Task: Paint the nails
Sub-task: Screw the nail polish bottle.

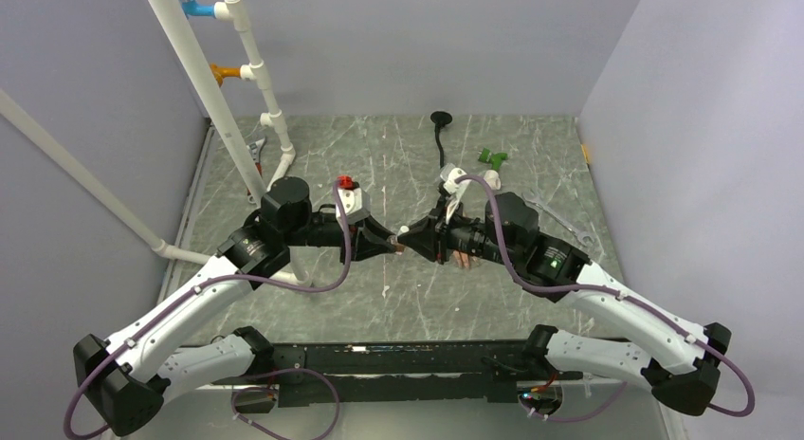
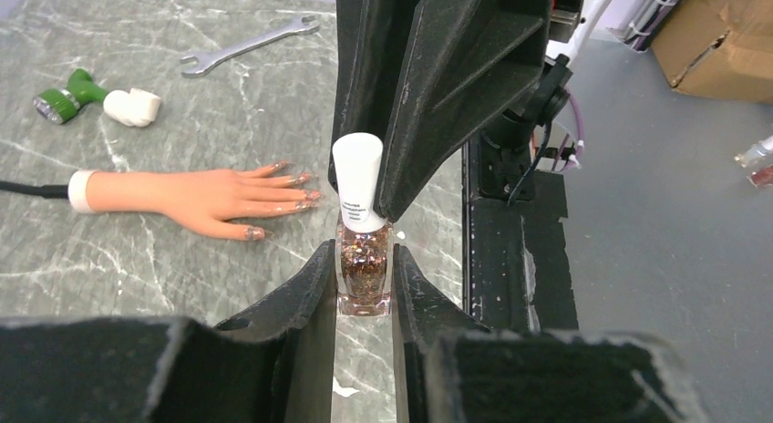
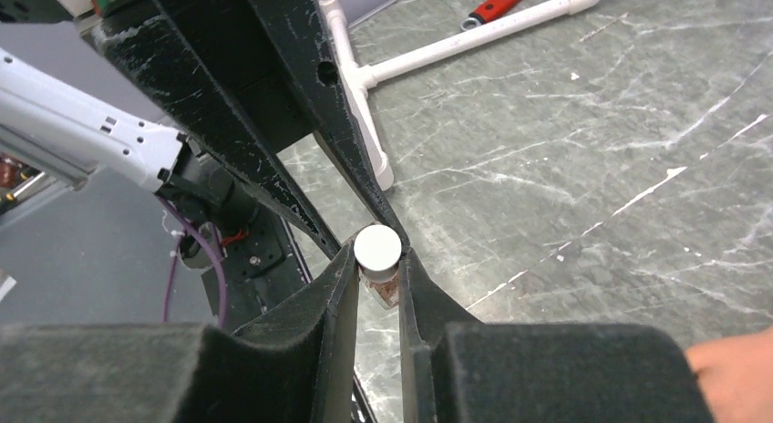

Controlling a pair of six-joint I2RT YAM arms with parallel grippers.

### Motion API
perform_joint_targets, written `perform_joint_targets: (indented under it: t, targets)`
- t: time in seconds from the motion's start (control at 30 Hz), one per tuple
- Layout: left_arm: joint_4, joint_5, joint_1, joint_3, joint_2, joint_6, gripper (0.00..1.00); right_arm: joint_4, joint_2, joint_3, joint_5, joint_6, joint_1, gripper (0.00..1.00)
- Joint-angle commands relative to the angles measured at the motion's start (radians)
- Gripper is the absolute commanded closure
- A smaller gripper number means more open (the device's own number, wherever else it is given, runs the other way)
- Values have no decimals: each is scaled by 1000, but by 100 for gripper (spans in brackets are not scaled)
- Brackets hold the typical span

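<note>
A small glass bottle of brown glitter polish (image 2: 364, 268) hangs above the table, and my left gripper (image 2: 364, 277) is shut on its body. My right gripper (image 3: 377, 259) is shut on the bottle's white cap (image 3: 377, 248), its fingers (image 2: 428, 104) coming down from above in the left wrist view. Both grippers meet at mid-table, left gripper (image 1: 391, 241) against right gripper (image 1: 417, 237). The peach mannequin hand (image 2: 200, 195) lies flat right of the middle, and the nails (image 2: 305, 193) show glitter. In the top view the hand (image 1: 465, 260) is mostly hidden under my right arm.
A wrench (image 2: 246, 47) and a green and white object (image 2: 91, 97) lie beyond the hand. A white pipe frame (image 1: 237, 108) stands at the back left, with a red-handled tool (image 3: 497, 4) beside its foot. A black cable (image 1: 441, 137) runs from the back wall.
</note>
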Motion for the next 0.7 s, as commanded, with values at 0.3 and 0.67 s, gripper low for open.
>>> perform_joint_targets:
  t: [0.3,0.67]
  targets:
    - [70,-79,-7,25,-21,-4,100,-68,101,76,27,92,8,80]
    - [62,-85,-7,28,-10,0,100,-77,87,102,25,83,8,48]
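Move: The nail polish bottle's glass is already between the left fingers and its white cap already between the right fingers, the cap sitting some 4 cm above the left hand point and the glass as far below the right one. From either hand, the orange practice hand's middle lies about 14 cm ahead and 14 cm to the right, some 25 cm lower; the green nozzle lies about 28 cm ahead and 25 cm to the right. Holding bottle and cap together, both hands travel as a pair about 1.5 cm forward and 1.5 cm down, the right wrist rolling only some 5 to 10 degrees, and the left hand then eases back up about half a centimetre. As the travel ends, the right fingers open from nearly shut to about half wide and let go of the cap's sides, one finger staying close beside the cap while the other stands clear, and the left fingers keep their grip on the glass. ##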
